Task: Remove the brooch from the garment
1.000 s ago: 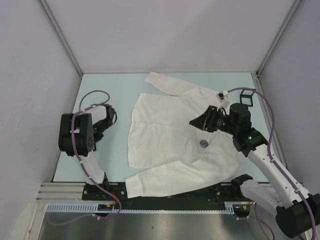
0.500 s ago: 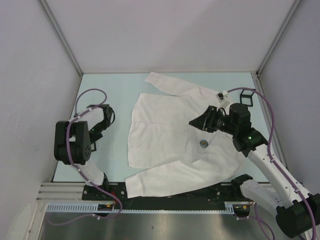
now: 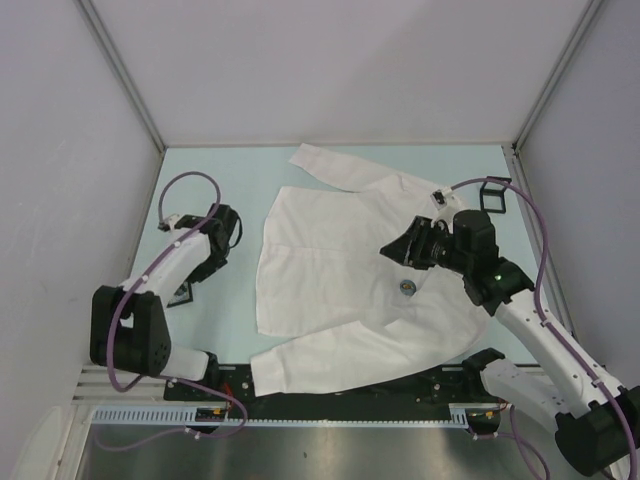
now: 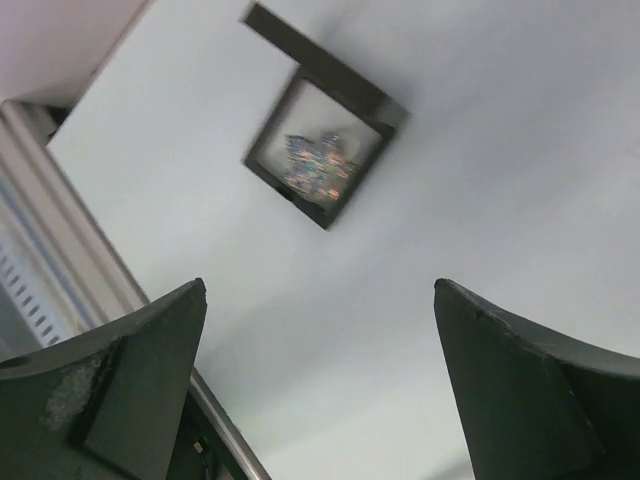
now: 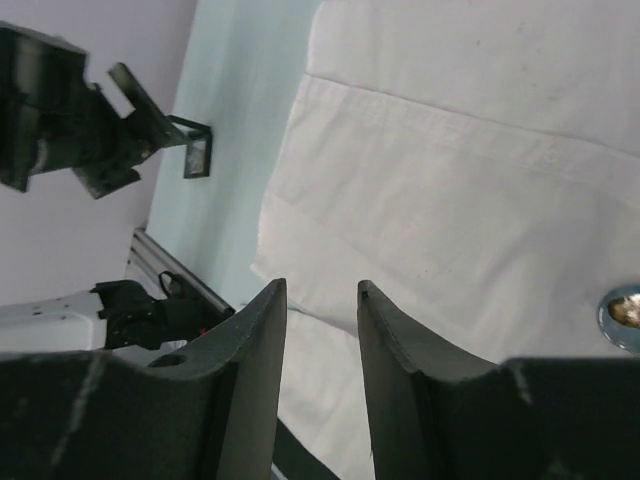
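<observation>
The garment (image 3: 335,270), a white shirt, lies spread flat on the table. Its round brooch (image 3: 407,287) with a bluish rim is pinned on the right front. That brooch (image 5: 622,315) shows at the right edge of the right wrist view. My right gripper (image 3: 388,248) hovers over the shirt just up and left of the brooch. Its jaws (image 5: 322,285) stand a little apart over bare cloth (image 5: 450,180), with nothing between them. My left gripper (image 3: 203,262) is left of the shirt over the bare table. It is wide open (image 4: 320,290) and empty.
A small black square box (image 3: 182,292) with something glittery inside (image 4: 318,165) lies on the table by the left gripper. Another black square frame (image 3: 492,192) sits right of the shirt collar. A metal rail (image 3: 300,415) runs along the near edge, and walls close in the table.
My left gripper has opened wide, and the left arm has dropped its elbow and stretched out low. The small black box now shows beside it. The right gripper shifted slightly.
</observation>
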Robot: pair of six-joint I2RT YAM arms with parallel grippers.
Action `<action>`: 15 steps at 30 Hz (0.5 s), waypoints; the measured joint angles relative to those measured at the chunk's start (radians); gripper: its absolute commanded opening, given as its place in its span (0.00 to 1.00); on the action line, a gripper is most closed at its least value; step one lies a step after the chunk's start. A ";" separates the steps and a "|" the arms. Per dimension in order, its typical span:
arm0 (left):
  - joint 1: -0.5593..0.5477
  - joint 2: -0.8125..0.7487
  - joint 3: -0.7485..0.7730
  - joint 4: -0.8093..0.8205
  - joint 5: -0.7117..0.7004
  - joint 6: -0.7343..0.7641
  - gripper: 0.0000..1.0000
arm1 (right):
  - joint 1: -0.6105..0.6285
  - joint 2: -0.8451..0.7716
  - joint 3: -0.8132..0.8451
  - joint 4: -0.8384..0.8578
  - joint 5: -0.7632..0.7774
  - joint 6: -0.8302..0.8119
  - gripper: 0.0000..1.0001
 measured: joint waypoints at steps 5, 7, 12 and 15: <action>-0.253 -0.091 0.123 -0.019 0.067 0.009 1.00 | 0.052 0.029 0.002 -0.090 0.135 -0.052 0.41; -0.391 -0.112 0.193 0.024 0.106 0.042 1.00 | 0.057 0.054 0.003 -0.124 0.182 -0.063 0.41; -0.651 -0.143 0.254 0.294 0.357 0.219 1.00 | 0.064 0.127 0.004 -0.233 0.366 -0.073 0.41; -0.678 -0.120 0.241 0.494 0.563 0.336 0.88 | 0.047 0.170 0.004 -0.284 0.455 -0.072 0.40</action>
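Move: The round brooch on the garment lies about 2 cm ahead of the right hand, 7 cm to its right and 22 cm below. The garment's seam runs crosswise some 8 cm farther out than the brooch. From the left hand the brooch is roughly 48 cm to the right, 2 cm ahead and 8 cm below. The left tray, holding the other brooch, is 5 cm to that hand's left, level with it and 8 cm down. The round brooch is approached by both hands, untouched. The left hand sweeps some 33 cm right, away from the tray, rising steadily and swinging clockwise in over the garment, fingers wide open. The right hand sinks about 11 cm and eases right, tipping its part-open fingers down towards the brooch. ##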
